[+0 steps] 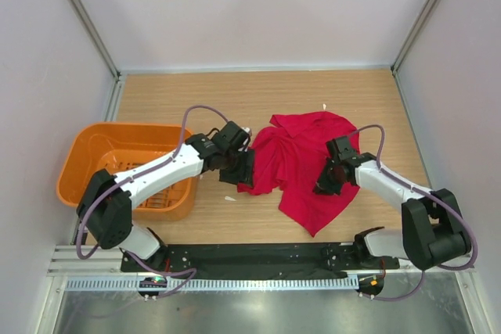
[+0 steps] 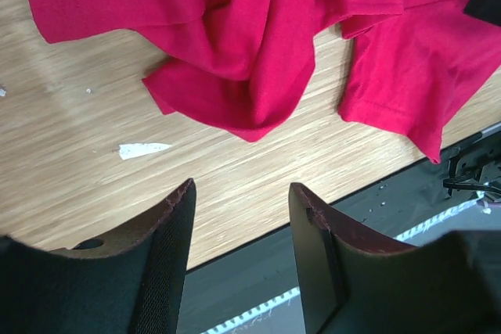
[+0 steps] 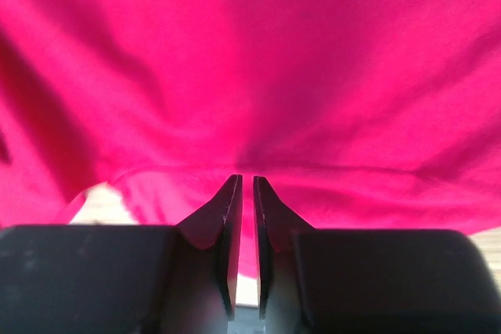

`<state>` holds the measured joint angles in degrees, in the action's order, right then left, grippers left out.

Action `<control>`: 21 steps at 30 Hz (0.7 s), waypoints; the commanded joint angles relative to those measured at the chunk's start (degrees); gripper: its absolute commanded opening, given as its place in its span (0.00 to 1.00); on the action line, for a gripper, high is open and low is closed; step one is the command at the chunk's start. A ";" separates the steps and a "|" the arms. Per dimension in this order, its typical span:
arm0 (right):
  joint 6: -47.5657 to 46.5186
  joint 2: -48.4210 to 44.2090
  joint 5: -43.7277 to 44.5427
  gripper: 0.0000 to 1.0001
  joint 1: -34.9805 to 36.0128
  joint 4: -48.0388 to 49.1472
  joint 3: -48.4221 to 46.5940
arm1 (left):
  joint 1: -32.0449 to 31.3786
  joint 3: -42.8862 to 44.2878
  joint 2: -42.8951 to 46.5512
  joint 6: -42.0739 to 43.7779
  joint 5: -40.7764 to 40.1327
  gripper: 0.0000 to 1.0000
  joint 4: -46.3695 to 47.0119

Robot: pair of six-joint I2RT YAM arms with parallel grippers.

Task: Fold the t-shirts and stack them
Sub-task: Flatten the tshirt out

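The red t-shirt [image 1: 301,154] lies crumpled and partly spread on the wooden table, right of centre. My left gripper [image 1: 239,168] hovers at its left edge, open, with nothing between the fingers; in the left wrist view the gripper [image 2: 241,187] stands over bare wood, short of the bunched t-shirt [image 2: 250,52]. Over the shirt's right side my right gripper [image 1: 327,181] points down into the cloth. The right wrist view shows this gripper [image 3: 243,179] with jaws nearly together, pinching a fold of the t-shirt [image 3: 258,60], whose creases run toward the tips.
An orange slotted basket [image 1: 86,154] sits at the table's left, under the left arm. A small white scrap [image 2: 143,149] lies on the wood near the shirt's left edge. A black rail [image 1: 250,256] runs along the near table edge. Grey walls enclose the sides and back.
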<state>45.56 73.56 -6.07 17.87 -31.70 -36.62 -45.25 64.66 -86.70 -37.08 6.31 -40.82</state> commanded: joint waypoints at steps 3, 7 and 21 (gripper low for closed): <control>1.99 3.95 9.74 0.17 -3.27 4.38 -0.47 | -0.01 -1.99 4.96 -0.71 0.11 0.52 2.59; -4.06 8.60 12.04 0.19 -12.21 3.58 -1.96 | 0.08 -4.71 5.48 -1.59 1.07 0.45 2.14; -11.29 -5.51 0.63 0.48 -14.18 -12.59 -13.22 | -0.18 -7.36 -1.80 4.20 -5.77 0.23 2.58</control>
<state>33.93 77.21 -0.93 3.57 -38.68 -50.11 -45.30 56.73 -86.63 -36.45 4.84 -39.22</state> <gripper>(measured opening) 0.476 0.244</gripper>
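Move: The right hand is only a centimetre or so above the shirt, its nearly shut fingertips over the lower panel, whose middle lies about 3 cm back and 1 cm left of them. That panel's bottom corner is some 15 cm back and 3 cm left of the hand. The left hand hovers about 9 cm above the table, with the shirt's lower left corner level with it and roughly 4 cm to its right; a white scrap lies about 3 cm left and 2 cm back. Dipping slightly onto the cloth, the right hand sweeps its nearly shut fingertips outward, about 8 cm right and 7 cm forward, dragging the shirt's lower panel, then rises off it some 5 cm with the fingers opening. The left hand sinks about 4 cm beside the shirt's lower left corner, drifting left and a little back over bare table as its fingers narrow to about half their gap. ##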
